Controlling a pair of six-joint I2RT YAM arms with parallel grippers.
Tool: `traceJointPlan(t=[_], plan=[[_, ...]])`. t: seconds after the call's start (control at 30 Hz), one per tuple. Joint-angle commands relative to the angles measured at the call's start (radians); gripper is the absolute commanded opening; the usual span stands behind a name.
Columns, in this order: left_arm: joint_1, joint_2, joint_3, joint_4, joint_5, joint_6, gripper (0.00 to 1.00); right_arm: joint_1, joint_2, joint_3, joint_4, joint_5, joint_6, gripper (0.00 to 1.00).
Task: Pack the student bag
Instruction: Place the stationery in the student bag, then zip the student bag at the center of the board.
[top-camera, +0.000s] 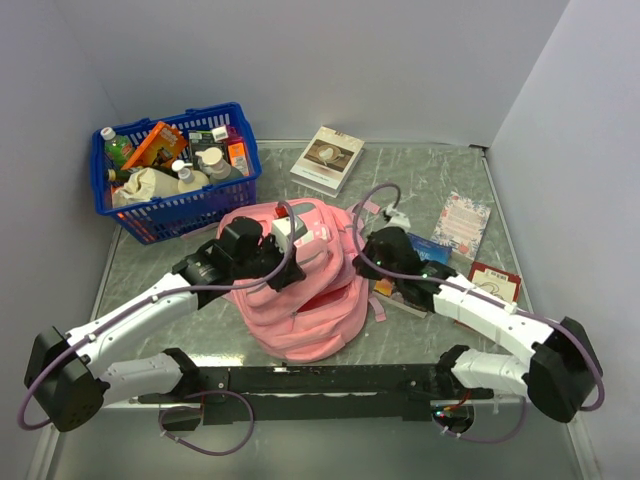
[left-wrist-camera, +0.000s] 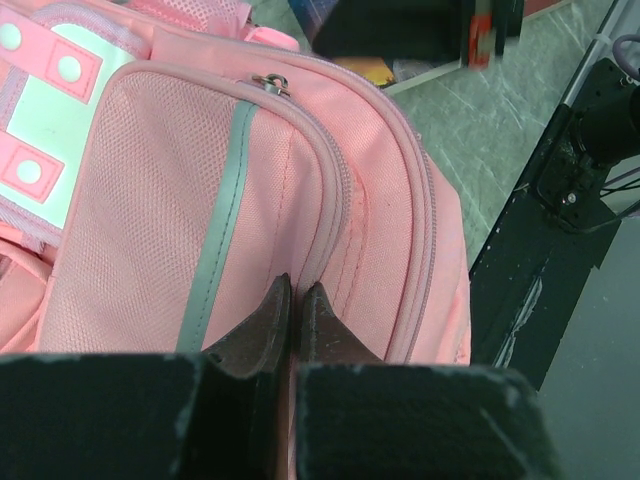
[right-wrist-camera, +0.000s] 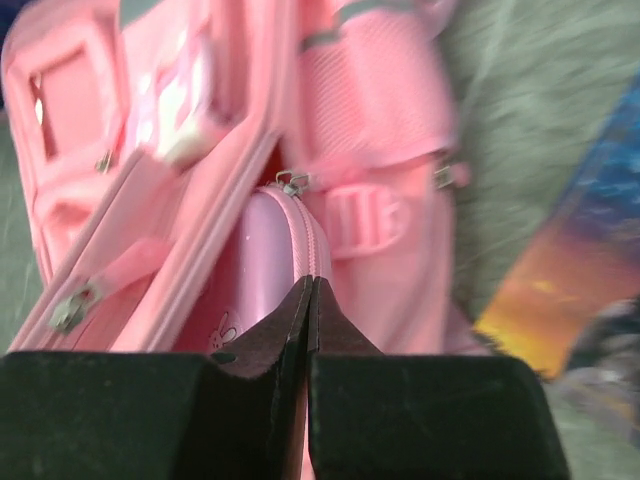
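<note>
The student bag (top-camera: 300, 305), a large soft pink backpack, lies in the middle of the table between both arms. My left gripper (top-camera: 268, 262) sits on its upper left, shut on a raised fold of fabric beside a zip seam (left-wrist-camera: 297, 287), right of the grey stripe (left-wrist-camera: 215, 250). My right gripper (top-camera: 362, 262) is at the bag's right edge, with its jaws pressed together (right-wrist-camera: 313, 280) and a thin edge between them. The tips pinch the zip edge of a glossy pink pencil case (right-wrist-camera: 262, 262) that stands in the bag's open main compartment (right-wrist-camera: 150, 270).
A blue basket (top-camera: 165, 222) full of bottles and packets stands at the back left. A book (top-camera: 327, 158) lies behind the bag. A floral notebook (top-camera: 462, 222), a blue book (top-camera: 432, 247) and a red booklet (top-camera: 495, 282) lie at the right. The black base rail (top-camera: 330, 380) runs along the near edge.
</note>
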Motion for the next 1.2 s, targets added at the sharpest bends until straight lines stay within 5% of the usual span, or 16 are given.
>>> traceJointPlan(t=[0.0,0.23,0.33,0.4,0.43,0.53,0.7,0.97,1.17], plan=[[0.008,-0.004,0.097,0.089,-0.008,0.007,0.01,0.09,0.042,-0.017,0.121,-0.048,0.062,0.02],[0.01,0.002,0.113,0.093,-0.002,-0.002,0.01,0.09,0.076,-0.165,0.464,-0.264,0.162,0.02],[0.01,-0.001,0.113,0.086,-0.005,0.001,0.01,0.058,0.077,-0.175,0.468,-0.268,0.144,0.04],[0.01,-0.005,0.107,0.083,-0.008,0.003,0.01,0.049,0.017,-0.155,0.388,-0.21,0.119,0.12],[0.013,-0.005,0.104,0.083,-0.01,0.006,0.01,0.047,-0.016,-0.158,0.354,-0.149,0.087,0.26],[0.013,-0.012,0.084,0.092,-0.01,0.006,0.01,0.046,-0.171,-0.188,0.328,-0.085,0.015,0.48],[0.013,-0.005,0.079,0.101,-0.007,0.001,0.01,0.067,-0.409,-0.277,0.261,-0.054,-0.051,0.52],[0.019,0.019,0.114,0.087,-0.034,-0.034,0.01,0.318,-0.556,-0.273,0.069,0.071,-0.154,0.5],[0.024,0.091,0.163,0.041,-0.08,-0.066,0.01,0.582,-0.406,-0.125,-0.042,0.2,-0.214,0.57]])
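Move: The pencil case, part way into the student bag, has its zipped end at my closed right fingertips. Its middle is some 5 cm to the left, 3 cm back and 4 cm below that hand; the bag's mouth centres about 8 cm left, 5 cm back and 3 cm below. The Jane Eyre book lies roughly 14 cm right, 1 cm ahead and 11 cm below. From my left hand, pinching the bag's front panel, the case is about 10 cm right, level fore and aft, 4 cm below. With my right fingers shut at the pencil case's end, I push left, down and slightly back into the bag, 4–5 cm each way left and down. Then I spread the fingers about halfway, lift out some 10 cm, tipping them up, and draw back towards my base past the bag's near right edge, sinking and turning counter-clockwise. My left hand stays, still pinching the front panel. ##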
